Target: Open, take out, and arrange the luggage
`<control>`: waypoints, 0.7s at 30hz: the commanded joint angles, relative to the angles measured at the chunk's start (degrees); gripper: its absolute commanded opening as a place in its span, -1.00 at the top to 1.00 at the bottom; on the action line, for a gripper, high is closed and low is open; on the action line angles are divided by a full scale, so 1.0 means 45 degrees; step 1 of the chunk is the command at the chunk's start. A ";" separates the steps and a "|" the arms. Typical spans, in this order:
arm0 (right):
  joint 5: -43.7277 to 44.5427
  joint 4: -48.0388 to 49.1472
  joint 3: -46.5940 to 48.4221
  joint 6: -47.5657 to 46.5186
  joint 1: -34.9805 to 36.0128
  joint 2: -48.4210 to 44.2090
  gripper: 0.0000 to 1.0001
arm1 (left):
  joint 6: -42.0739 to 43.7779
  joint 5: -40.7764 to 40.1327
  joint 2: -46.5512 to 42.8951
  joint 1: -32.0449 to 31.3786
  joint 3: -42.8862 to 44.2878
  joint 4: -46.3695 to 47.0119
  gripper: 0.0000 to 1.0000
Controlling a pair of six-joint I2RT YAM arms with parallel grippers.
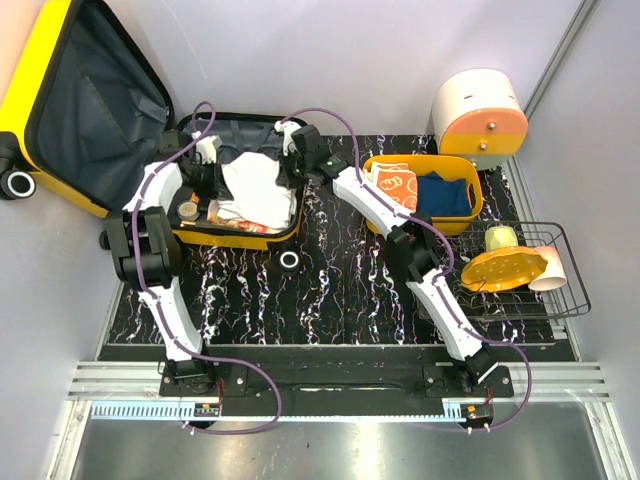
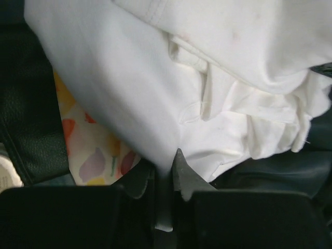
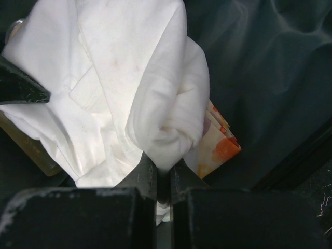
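The yellow luggage (image 1: 40, 70) lies open at the table's far left, lid propped up and dark grey lining (image 3: 259, 62) showing. In its lower half a white garment (image 1: 258, 188) rests over a folded floral cloth (image 2: 88, 150). My left gripper (image 1: 215, 180) is at the garment's left side, and in the left wrist view the left gripper (image 2: 165, 163) is shut on a fold of the white garment (image 2: 155, 78). My right gripper (image 1: 292, 165) is at its right side. Seen from the right wrist, the right gripper (image 3: 163, 166) is pinching a bunched fold of the white garment (image 3: 119, 78), the floral cloth (image 3: 220, 145) beneath.
A yellow basket (image 1: 425, 160) with folded clothes stands right of the suitcase. A wire rack (image 1: 570, 290) at the right edge holds a yellow plate (image 1: 503, 268) and cups. A white-and-orange drawer box (image 1: 480, 112) sits at the back right. A small jar (image 1: 188, 210) lies inside the suitcase.
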 commanded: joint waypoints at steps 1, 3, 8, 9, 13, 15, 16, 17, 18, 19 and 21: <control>-0.0600 0.1836 0.0524 0.0293 0.0028 -0.1243 1.00 | -0.0238 0.0239 -0.2018 -0.0228 0.0236 0.0213 1.00; -0.0581 0.2168 0.0544 0.0235 -0.0010 -0.1537 1.00 | -0.0375 0.0142 -0.2623 -0.0209 0.0372 0.0253 1.00; -0.0542 0.2501 0.0622 0.0137 -0.0069 -0.2005 1.00 | -0.0609 0.0004 -0.3503 -0.0228 0.0548 0.0546 1.00; -0.0542 0.2520 0.0699 0.0137 -0.0089 -0.2045 1.00 | -0.0571 0.0005 -0.3543 -0.0247 0.0684 0.0526 1.00; -0.0464 0.2540 0.0817 0.0117 -0.0167 -0.2065 1.00 | -0.0590 0.0004 -0.3465 -0.0345 0.1134 0.0195 1.00; -0.0425 0.2501 0.0817 0.0098 -0.0206 -0.2142 1.00 | -0.0785 0.0277 -0.3445 -0.0404 0.1310 0.0175 1.00; -0.0328 0.2462 0.0798 0.0098 -0.0283 -0.2278 1.00 | -0.0824 0.0375 -0.3542 -0.0501 0.1368 0.0194 1.00; -0.0308 0.2423 0.0817 0.0117 -0.0342 -0.2357 1.00 | -0.0882 0.0530 -0.3620 -0.0579 0.1408 0.0252 1.00; -0.0307 0.2365 0.0817 0.0137 -0.0401 -0.2493 1.00 | -0.0922 0.0629 -0.3718 -0.0676 0.1389 0.0427 1.00; -0.0288 0.2287 0.0798 0.0137 -0.0537 -0.2765 1.00 | -0.0980 0.0726 -0.3951 -0.0871 0.1369 0.0545 1.00; -0.0288 0.2014 0.0643 0.0040 -0.0732 -0.3156 1.00 | -0.1117 0.0864 -0.4186 -0.1125 0.1311 0.0875 1.00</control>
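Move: Both hands already grip the white garment, whose middle lies about 6 cm right of the left hand and 6 cm left and 2 cm back of the right, slightly lower. Floral cloth lies beneath it: from the left hand some 6 cm right, 3 cm back and 4 cm down. The round tin is roughly 9 cm left and 4 cm back of the left hand. The yellow basket stands about 34 cm right and 3 cm back of the right hand. Both hands keep their pinch on the white garment and raise it almost straight up off the floral cloth in the open suitcase, the left leading with a quick rise of about 13 cm, easing off over the last part as it drifts slightly right and its fingertips tip up some 15 degrees. The right starts more slowly and follows about 9 cm upward at the garment's other end, its fingertips also tipping up a little, so that the left side gains more height. ##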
